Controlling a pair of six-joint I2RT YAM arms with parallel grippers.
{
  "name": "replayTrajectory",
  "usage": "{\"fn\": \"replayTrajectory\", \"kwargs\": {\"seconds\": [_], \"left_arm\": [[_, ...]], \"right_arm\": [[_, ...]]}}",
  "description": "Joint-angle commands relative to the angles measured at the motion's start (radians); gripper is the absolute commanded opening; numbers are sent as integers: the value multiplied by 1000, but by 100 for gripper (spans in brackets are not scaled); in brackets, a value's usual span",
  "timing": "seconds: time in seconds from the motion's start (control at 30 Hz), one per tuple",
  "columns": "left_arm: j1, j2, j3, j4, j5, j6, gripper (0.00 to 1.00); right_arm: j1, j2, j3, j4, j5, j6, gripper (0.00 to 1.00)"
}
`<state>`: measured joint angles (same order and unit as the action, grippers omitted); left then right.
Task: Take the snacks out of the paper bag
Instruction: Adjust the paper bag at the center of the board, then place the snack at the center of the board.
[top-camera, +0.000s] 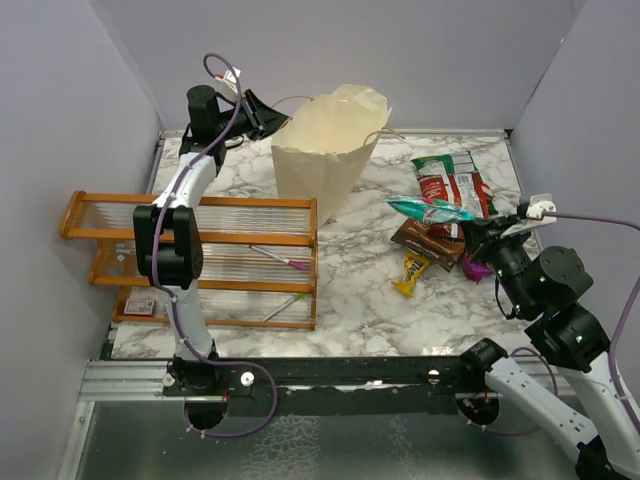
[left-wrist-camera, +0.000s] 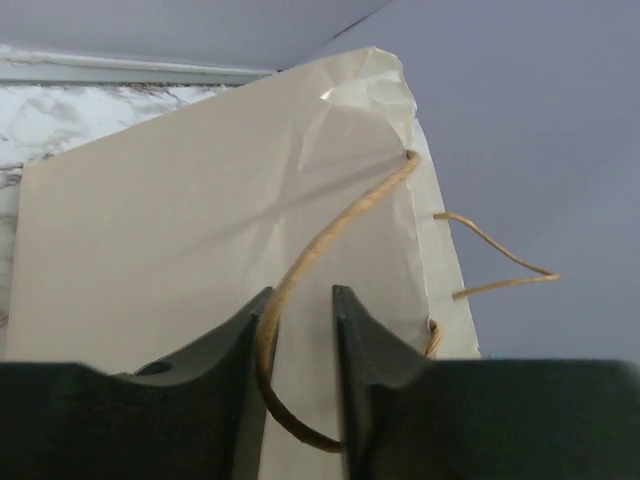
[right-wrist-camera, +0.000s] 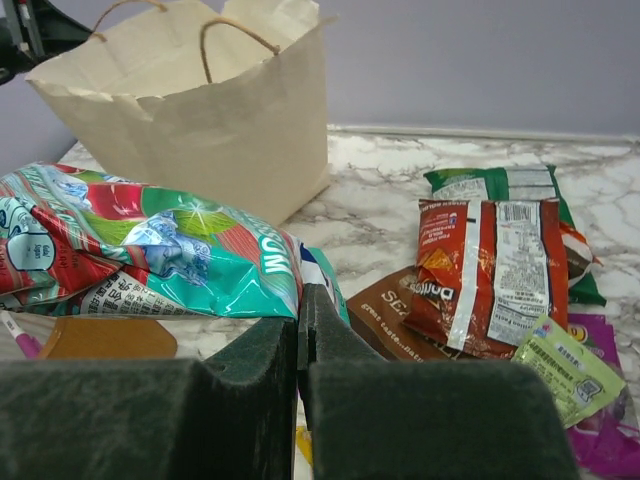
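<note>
The cream paper bag (top-camera: 325, 150) (left-wrist-camera: 200, 220) (right-wrist-camera: 200, 110) stands upright at the back of the table. My left gripper (top-camera: 268, 122) (left-wrist-camera: 302, 292) is at its top left rim, jaws a little apart, with the near twine handle (left-wrist-camera: 340, 225) looping loosely between the fingers. My right gripper (top-camera: 470, 228) (right-wrist-camera: 300, 300) is shut on the edge of a teal snack packet (top-camera: 430, 209) (right-wrist-camera: 150, 250), held above the table right of the bag. On the marble lie a red chip bag (top-camera: 450, 188) (right-wrist-camera: 480, 275), a green-white packet (top-camera: 440, 163) (right-wrist-camera: 500, 183), a brown packet (top-camera: 425, 240) (right-wrist-camera: 385, 310), an orange-yellow packet (top-camera: 412, 273), a magenta packet (top-camera: 477, 270) and a lime packet (right-wrist-camera: 565, 370).
An orange wooden rack (top-camera: 200, 255) fills the left side of the table, with a pink pen (top-camera: 285, 262) lying on it. Grey walls close in the left, back and right. A metal rail runs along the near edge by the arm bases.
</note>
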<state>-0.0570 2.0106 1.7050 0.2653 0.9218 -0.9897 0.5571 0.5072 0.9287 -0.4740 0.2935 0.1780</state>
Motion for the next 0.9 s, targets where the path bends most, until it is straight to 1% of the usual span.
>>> {"fn": "replayTrajectory", "kwargs": {"seconds": [0.0, 0.07, 0.13, 0.2, 0.33, 0.37, 0.4, 0.47, 0.57, 0.6, 0.63, 0.67, 0.77, 0.83, 0.87], "left_arm": [[20, -124, 15, -107, -61, 134, 40], [30, -156, 25, -137, -75, 170, 49], [38, -187, 36, -177, -92, 204, 56], [46, -217, 39, -217, -108, 236, 60], [62, -286, 12, -264, -160, 275, 65], [68, -296, 10, -286, -172, 282, 74], [72, -302, 11, -312, -181, 294, 79], [79, -309, 5, -349, -194, 317, 80], [85, -376, -27, -368, -218, 339, 83], [88, -393, -31, -383, -225, 353, 88], [90, -406, -31, -410, -236, 369, 95], [91, -423, -27, -442, -253, 393, 98], [95, -489, -40, -539, -316, 477, 99], [95, -551, -76, -571, -361, 511, 99], [95, -583, -94, -582, -374, 524, 99]], "right_arm": [[1, 3, -19, -72, 45, 113, 1], [1, 29, -38, -101, 29, 162, 1], [1, 50, -74, -107, 13, 210, 1], [1, 65, -127, -85, 0, 249, 1], [1, 128, -231, 2, -74, 266, 1], [1, 153, -251, 18, -82, 269, 1], [1, 178, -266, 35, -92, 266, 1], [1, 232, -284, 56, -102, 246, 1], [1, 294, -303, 95, -110, 187, 2], [1, 310, -311, 109, -117, 170, 4], [1, 324, -320, 125, -131, 151, 8], [1, 338, -327, 136, -145, 141, 12], [1, 362, -331, 135, -193, 140, 27], [1, 358, -323, 127, -231, 136, 37], [1, 350, -316, 122, -243, 135, 44]]}}
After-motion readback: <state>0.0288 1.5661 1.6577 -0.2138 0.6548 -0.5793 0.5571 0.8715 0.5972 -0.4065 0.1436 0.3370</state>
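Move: The paper bag stands right in front of the left fingers, its middle about 3 cm ahead, 9 cm right and 13 cm below, with a handle still between them; the wooden rack is roughly 25 cm back, 20 left, 25 below. The right hand's teal snack bag goes to table about 7 cm ahead, 8 left and 33 below; at that depth are the yellow candy bag, 4 ahead and 4 left, and the brown bag, 14 straight ahead. Downward, some 22 cm and easing a little left at the end, the right hand takes the teal snack bag to the marble beside the yellow candy bag, tipping its fingers about 35 degrees further down and then partly opening at the snack bag's tail. Meanwhile the left hand spreads its already parting fingers wide, comes free of the paper bag's handle, and draws away up, left and back, turning counter-clockwise. ##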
